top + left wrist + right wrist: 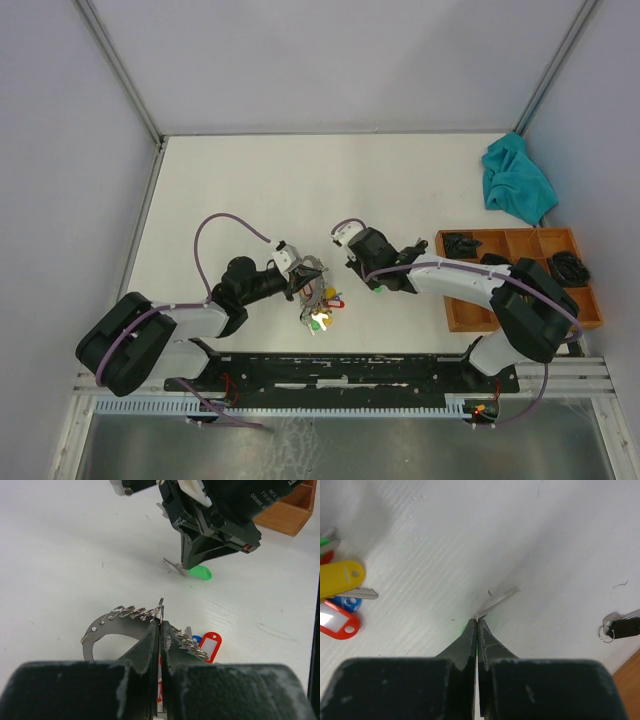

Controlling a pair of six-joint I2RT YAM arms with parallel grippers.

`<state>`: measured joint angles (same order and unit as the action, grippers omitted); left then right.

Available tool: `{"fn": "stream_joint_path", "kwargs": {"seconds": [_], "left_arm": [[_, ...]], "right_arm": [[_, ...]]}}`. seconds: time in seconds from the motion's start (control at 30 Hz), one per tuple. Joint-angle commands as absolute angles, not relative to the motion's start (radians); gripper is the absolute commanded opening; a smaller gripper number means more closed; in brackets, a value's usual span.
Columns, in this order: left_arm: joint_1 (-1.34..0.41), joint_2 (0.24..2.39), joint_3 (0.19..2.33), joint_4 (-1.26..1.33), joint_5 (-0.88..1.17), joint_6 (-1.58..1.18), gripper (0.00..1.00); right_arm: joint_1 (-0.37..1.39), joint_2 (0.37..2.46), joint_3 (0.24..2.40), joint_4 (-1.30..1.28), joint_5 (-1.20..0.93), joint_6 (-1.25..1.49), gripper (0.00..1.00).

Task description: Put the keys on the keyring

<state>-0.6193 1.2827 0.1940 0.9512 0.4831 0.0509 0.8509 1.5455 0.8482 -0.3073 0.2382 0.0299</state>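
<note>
The keyring is a flat silvery metal band strung with small wire loops and coloured tags, left of the table's middle. My left gripper is shut on one wire loop at the band's upper edge. A key with a green head lies a little to its right. My right gripper is shut on that key, whose metal blade sticks out past the fingertips onto the table. A second key with a black head lies loose on the table further right.
Red, yellow and blue tags of the bunch lie spread beside the ring. A wooden tray with black parts stands at the right. A teal cloth lies at the back right.
</note>
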Motion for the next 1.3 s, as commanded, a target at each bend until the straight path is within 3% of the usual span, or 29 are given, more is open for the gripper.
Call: {"fn": "stream_joint_path", "kwargs": {"seconds": [0.0, 0.33, 0.87, 1.27], "left_arm": [[-0.623, 1.284, 0.223, 1.015, 0.5, 0.05, 0.03], [-0.623, 1.29, 0.215, 1.035, 0.489, 0.046, 0.03], [-0.622, 1.285, 0.209, 1.044, 0.471, 0.043, 0.03], [-0.623, 1.282, 0.21, 1.037, 0.465, 0.044, 0.03]], "right_arm": [[0.854, 1.493, 0.807, -0.083, 0.212, 0.1, 0.01], [0.856, 1.608, 0.756, 0.011, 0.219, 0.204, 0.02], [0.856, 1.569, 1.022, -0.511, 0.255, 0.307, 0.36], [0.874, 1.718, 1.244, -0.735, 0.24, 0.32, 0.4]]}}
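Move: The green-tagged key is already at the right fingertips, and the bare table it is taken to lies about 2 cm to that hand's left, 1 cm ahead and 3 cm below. The keyring bunch is some 11 cm left and 4 cm back, 3 cm higher; the black-tagged key about 9 cm right, 7 cm ahead, 3 cm below. From the left hand, that spot is roughly 10 cm right, 4 cm ahead, 9 cm down. Still pinching the green-tagged key by its ring end, the right hand carries it about 2.5 cm left and a little forward, towards the keyring, then sinks to the table and opens to let go. With the fingers parting to under half their range, it eases slightly back and right, then rises some 5 cm clear while turning about 10 degrees clockwise; the left hand keeps holding the keyring still. ##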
